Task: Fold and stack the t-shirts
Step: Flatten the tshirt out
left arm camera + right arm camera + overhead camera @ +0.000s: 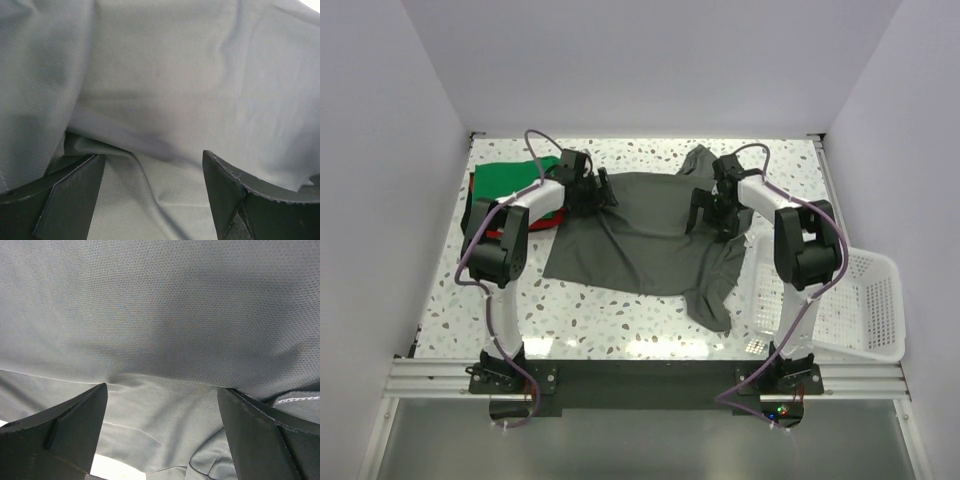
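The large charcoal-grey t-shirt (645, 240) lies spread and rumpled across the middle of the table, one sleeve hanging toward the near edge. My left gripper (593, 195) is open over the shirt's far left corner. In the left wrist view, wrinkled grey cloth (175, 75) fills the frame and runs between the open gripper (152, 160). My right gripper (712, 215) is open over the shirt's right side. In the right wrist view, cloth (160, 300) lies under the spread gripper (162, 390). A folded green shirt (513, 180) rests on a red one (492, 233) at the far left.
A white mesh basket (868, 300) stands at the table's right edge, beside the right arm. The speckled tabletop (610, 320) shows along the near side. White walls close in the back and sides.
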Robot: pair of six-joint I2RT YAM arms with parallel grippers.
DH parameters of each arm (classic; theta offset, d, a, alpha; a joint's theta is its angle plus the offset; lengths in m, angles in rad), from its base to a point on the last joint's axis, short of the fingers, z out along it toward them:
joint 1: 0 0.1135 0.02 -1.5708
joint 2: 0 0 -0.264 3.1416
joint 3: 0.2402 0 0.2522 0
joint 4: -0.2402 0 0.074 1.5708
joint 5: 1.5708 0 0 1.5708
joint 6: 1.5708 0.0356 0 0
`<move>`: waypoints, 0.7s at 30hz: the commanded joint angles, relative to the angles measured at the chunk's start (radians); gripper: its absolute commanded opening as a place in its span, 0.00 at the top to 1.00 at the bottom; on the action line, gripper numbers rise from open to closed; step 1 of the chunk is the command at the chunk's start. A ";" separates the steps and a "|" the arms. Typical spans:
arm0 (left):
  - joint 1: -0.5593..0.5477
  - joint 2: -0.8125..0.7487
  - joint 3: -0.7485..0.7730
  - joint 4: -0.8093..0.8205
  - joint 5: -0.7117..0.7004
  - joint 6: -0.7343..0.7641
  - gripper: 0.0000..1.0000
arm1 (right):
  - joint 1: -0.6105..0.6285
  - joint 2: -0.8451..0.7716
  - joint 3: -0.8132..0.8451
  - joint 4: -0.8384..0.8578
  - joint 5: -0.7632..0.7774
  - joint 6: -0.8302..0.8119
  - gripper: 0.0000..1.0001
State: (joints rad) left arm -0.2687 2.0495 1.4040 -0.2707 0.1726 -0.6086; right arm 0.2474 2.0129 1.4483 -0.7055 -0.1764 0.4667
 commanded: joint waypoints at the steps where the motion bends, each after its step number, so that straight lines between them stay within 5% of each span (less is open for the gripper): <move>1: 0.023 0.092 0.088 -0.151 -0.107 0.056 0.16 | -0.005 0.058 0.072 -0.026 -0.002 0.007 0.06; 9: 0.022 0.035 0.110 -0.107 -0.051 0.086 0.15 | -0.010 0.095 0.213 -0.075 -0.027 -0.037 0.07; 14: -0.003 -0.144 0.049 -0.045 -0.042 0.099 0.15 | -0.010 0.054 0.279 -0.106 -0.066 -0.083 0.08; 21: -0.007 -0.437 -0.233 -0.157 -0.215 0.043 0.20 | -0.007 -0.045 0.242 -0.135 -0.090 -0.086 0.09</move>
State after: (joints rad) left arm -0.2745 1.7374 1.2854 -0.3725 0.0586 -0.5419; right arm 0.2409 2.0785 1.6970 -0.8101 -0.2291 0.3977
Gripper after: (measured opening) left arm 0.815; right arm 0.912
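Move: Both open grippers are already down on the grey t-shirt. Its middle lies about 9 cm to the right of the left hand and 6 cm nearer the base, and some 12 cm to the left of the right hand, level with it. The folded shirt stack is roughly 16 cm left of the left hand and 2 cm farther out. The shirt's far sleeve is about 18 cm ahead of the right hand and 2 cm left; the white basket is some 21 cm to that hand's right and 15 cm back. Still spread and resting on the t-shirt, both hands finish their smoothing push towards its far edge: the left slides only about 2 cm more forward, then comes free, climbing some 8 cm while drawing back and a little left towards the folded shirt stack. The right keeps going forward for 4 to 5 cm, at first low over the cloth, then lifts off with a rise of about 4 cm, fingers staying open. ##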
